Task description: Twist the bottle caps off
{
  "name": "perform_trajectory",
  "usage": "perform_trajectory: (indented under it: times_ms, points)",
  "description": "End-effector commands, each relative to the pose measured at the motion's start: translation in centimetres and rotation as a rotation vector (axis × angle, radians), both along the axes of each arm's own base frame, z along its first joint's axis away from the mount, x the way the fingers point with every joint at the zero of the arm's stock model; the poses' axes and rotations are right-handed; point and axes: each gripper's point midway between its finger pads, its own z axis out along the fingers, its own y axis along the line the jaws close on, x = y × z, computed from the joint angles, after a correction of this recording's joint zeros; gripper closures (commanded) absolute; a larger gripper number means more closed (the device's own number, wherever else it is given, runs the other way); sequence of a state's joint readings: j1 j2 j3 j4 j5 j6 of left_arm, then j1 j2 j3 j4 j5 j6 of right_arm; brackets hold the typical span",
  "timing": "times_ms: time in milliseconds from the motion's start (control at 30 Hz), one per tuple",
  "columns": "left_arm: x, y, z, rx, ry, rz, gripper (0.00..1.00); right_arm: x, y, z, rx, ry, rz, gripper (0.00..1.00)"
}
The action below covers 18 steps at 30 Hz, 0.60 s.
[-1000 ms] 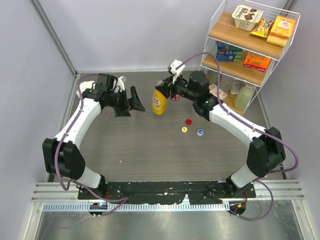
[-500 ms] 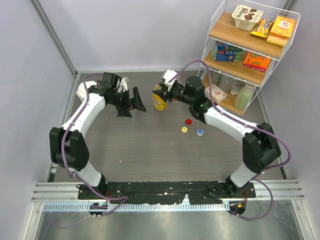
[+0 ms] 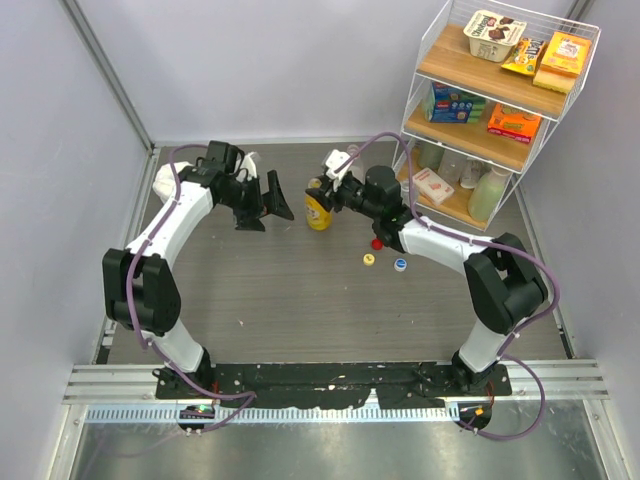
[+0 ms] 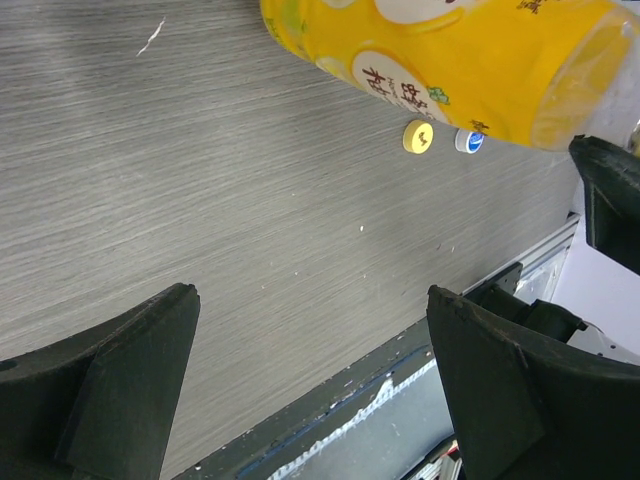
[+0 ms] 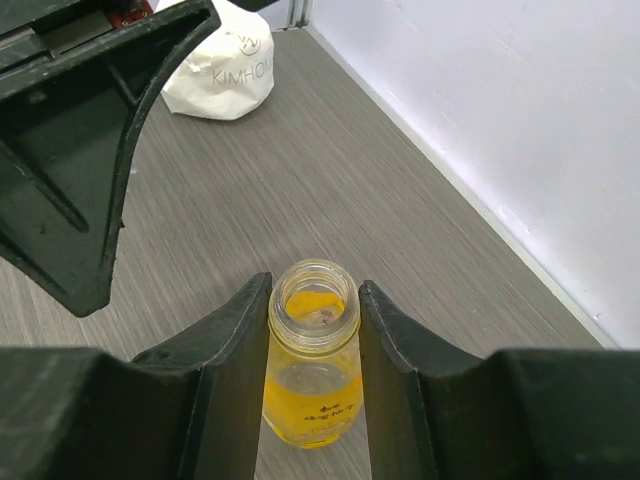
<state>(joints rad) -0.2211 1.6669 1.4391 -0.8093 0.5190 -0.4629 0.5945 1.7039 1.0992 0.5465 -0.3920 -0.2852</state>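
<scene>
The yellow bottle stands upright and uncapped at the back middle of the table. My right gripper is shut on its open neck, one finger on each side. The bottle caps lie loose on the table to its right: red, yellow and pale blue-white. My left gripper hangs open just left of the bottle, holding nothing. Its wrist view shows the yellow bottle above the yellow cap and the blue-white cap.
A wire shelf rack with snack boxes stands at the back right, and several bottles sit on its lowest tier. A white tissue pack lies by the back wall behind my left gripper.
The right arm has moved down towards the table, with its gripper staying shut on the yellow bottle's neck. The left gripper has barely shifted. The caps have not moved.
</scene>
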Motion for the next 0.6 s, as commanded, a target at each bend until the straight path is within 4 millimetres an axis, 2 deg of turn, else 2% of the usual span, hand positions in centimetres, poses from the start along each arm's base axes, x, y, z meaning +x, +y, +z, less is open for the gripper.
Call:
perform_trajectory:
  times_ms: [0, 100, 333, 367, 433, 567]
  points:
    - [0.0, -0.4, 1.2, -0.02, -0.017, -0.02, 0.0, 0.5, -0.2, 3.4, 0.096, -0.095, -0.041, 0.7]
    - [-0.2, -0.2, 0.9, -0.008, -0.006, -0.015, 0.0, 0.5, -0.5, 3.1, 0.097, -0.089, -0.052, 0.62]
    - [-0.4, -0.4, 0.9, -0.026, -0.004, -0.023, 0.0, 0.3, -1.0, 3.9, 0.11, -0.099, -0.07, 0.42]
    - [-0.5, -0.4, 0.9, -0.027, -0.004, -0.024, 0.0, 0.3, -1.0, 4.0, 0.113, -0.095, -0.071, 0.31]
    - [-0.7, -0.4, 0.9, -0.03, -0.002, -0.026, 0.0, 0.1, -1.1, 4.4, 0.116, -0.096, -0.071, 0.17]
    - [-0.9, -0.3, 1.1, -0.03, -0.011, -0.031, 0.0, -0.1, -1.5, 5.4, 0.132, -0.106, -0.083, 0.16]
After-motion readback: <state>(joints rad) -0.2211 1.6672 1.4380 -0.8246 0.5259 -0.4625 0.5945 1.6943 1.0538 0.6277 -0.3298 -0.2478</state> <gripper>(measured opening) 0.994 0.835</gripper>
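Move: The open yellow bottle is on the table with its neck already between the right fingers, its middle straight below that hand by about 9 cm. The red-label bottle stands roughly 8 cm to the right and 6 cm farther out, its middle some 10 cm below. On the table, about 19 cm below the hand, the yellow cap lies about 12 cm right and 8 cm back, the red cap 14 cm right and 5 cm back. From the left hand the yellow bottle is some 9 cm right and 6 cm ahead, its middle 4 cm lower. The yellow bottle's neck is let go by the right hand, which stays almost in place over the table: it eases about 1 cm to the right, its wrist turning only some 5 degrees, mostly clockwise, and the fingers spread from less than half open to nearly wide, so the pinch on the neck ends with the fingertips still on either side of it. ##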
